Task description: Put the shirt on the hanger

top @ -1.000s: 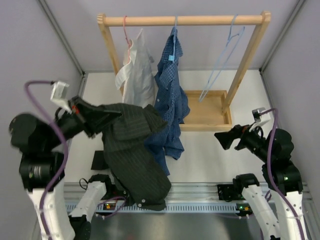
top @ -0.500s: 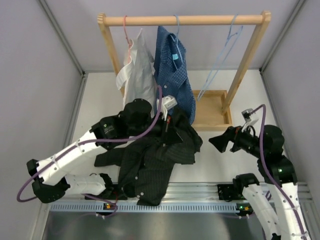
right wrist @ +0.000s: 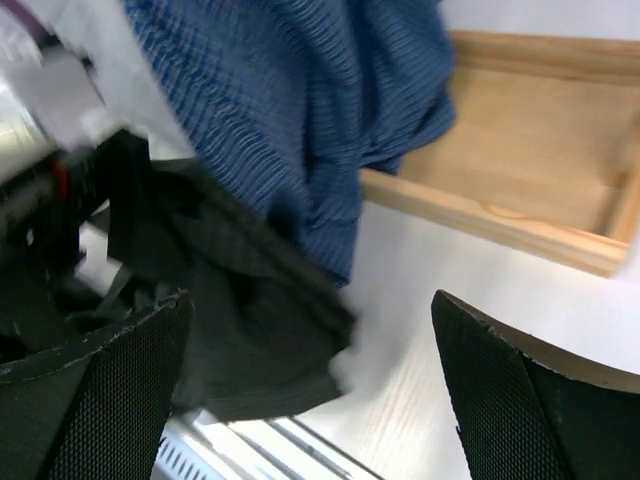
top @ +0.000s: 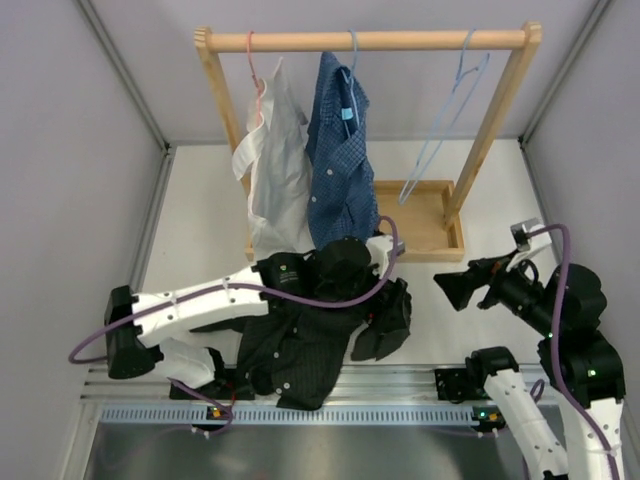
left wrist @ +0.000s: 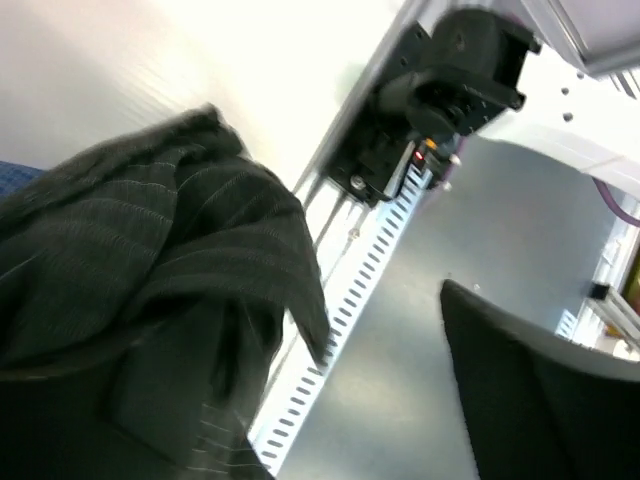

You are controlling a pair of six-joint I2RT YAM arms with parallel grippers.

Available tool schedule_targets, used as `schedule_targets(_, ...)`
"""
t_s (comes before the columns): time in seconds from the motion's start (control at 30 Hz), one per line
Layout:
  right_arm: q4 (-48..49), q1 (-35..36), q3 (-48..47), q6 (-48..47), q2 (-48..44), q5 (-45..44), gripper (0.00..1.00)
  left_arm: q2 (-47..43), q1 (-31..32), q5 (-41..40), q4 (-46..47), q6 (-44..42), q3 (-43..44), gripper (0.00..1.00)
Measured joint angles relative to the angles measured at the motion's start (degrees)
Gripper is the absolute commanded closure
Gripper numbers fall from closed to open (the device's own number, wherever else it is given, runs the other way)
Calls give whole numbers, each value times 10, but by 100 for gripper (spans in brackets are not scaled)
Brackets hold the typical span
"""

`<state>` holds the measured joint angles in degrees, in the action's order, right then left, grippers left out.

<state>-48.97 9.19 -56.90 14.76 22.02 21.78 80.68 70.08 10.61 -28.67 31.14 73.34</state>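
The black striped shirt (top: 305, 340) lies crumpled on the table's near middle, one fold (top: 392, 320) spilling right. My left arm reaches across it, and the left gripper (top: 385, 292) stands open just above that fold. In the left wrist view the shirt (left wrist: 150, 270) drapes over the left side and hides one finger, while the other finger (left wrist: 540, 400) stands far off. The light-blue wire hanger (top: 447, 115) hangs bare at the rack's right end. My right gripper (top: 456, 288) hovers open to the right, its jaws (right wrist: 310, 300) facing the shirt (right wrist: 230, 330), holding nothing.
A wooden rack rail (top: 400, 40) spans the back. A white shirt (top: 275, 150) hangs on a pink hanger (top: 255, 75), and a blue checked shirt (top: 340, 150) hangs beside it. The rack's wooden base tray (top: 425, 225) sits behind the shirt. A metal rail (top: 400, 375) runs along the near edge.
My left arm swung from the far left to the table's middle carrying the shirt, then its jaws opened and the shirt dropped onto the table. The right gripper barely moved.
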Motion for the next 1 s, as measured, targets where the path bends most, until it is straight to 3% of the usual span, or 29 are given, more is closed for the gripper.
schedule_targets(0.13, 9, 1, 38, -6, 23, 116, 1, -80, 0, -133, -54, 9, 0, 2)
schedule_targets(0.23, 14, 3, 65, -2, 49, 183, 0, -181, 0, -303, -128, 55, 0, 8)
schedule_targets(0.37, 48, 50, 71, 13, 93, 205, 1, -306, -4, -518, -219, 157, -24, 15)
schedule_targets(0.43, 75, 135, 71, 23, 110, 170, 0, -357, -4, -606, -255, 205, -60, 15)
schedule_targets(0.53, 103, 351, 57, 29, 149, 33, 0, -389, -4, -708, -329, 294, -113, 13)
schedule_targets(0.67, 138, 666, 21, -1, 260, -217, 0, -371, -15, -783, -392, 358, -125, 8)
schedule_targets(0.73, 169, 761, -4, -35, 344, -316, 1, -347, -41, -805, -414, 382, -120, 4)
schedule_targets(0.83, 250, 802, -2, -97, 442, -361, 1, -314, -123, -809, -407, 365, -118, 2)
schedule_targets(1.0, 349, 803, 6, -207, 550, -385, 1, -318, -388, -670, -248, 242, -180, 4)
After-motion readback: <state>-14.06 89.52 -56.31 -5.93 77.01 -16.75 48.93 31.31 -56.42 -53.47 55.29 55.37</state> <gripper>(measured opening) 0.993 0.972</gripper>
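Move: The dark striped shirt is heaped along the table's near edge: its middle lies about 28 cm left of the right hand, 5 cm back and 29 cm below, and some 18 cm left of the left hand, level with it in reach and 22 cm below. Its left sleeve end is roughly 44 cm left and 8 cm ahead of the left hand. The blue checked shirt hangs about 25 cm ahead and 21 cm left of the right hand, the white garment some 30 cm ahead and 26 cm left of the left. The dark shirt is left by the already mostly open left hand, which opens fully, rises, sweeps about 40 cm left and 15 cm forward, then sinks again, turning some 100 degrees counter-clockwise towards the shirt's left end. The right hand, wide open, swings left over the shirt, drops and draws back, turning counter-clockwise and rolling its left side down; it touches nothing that can be seen. ##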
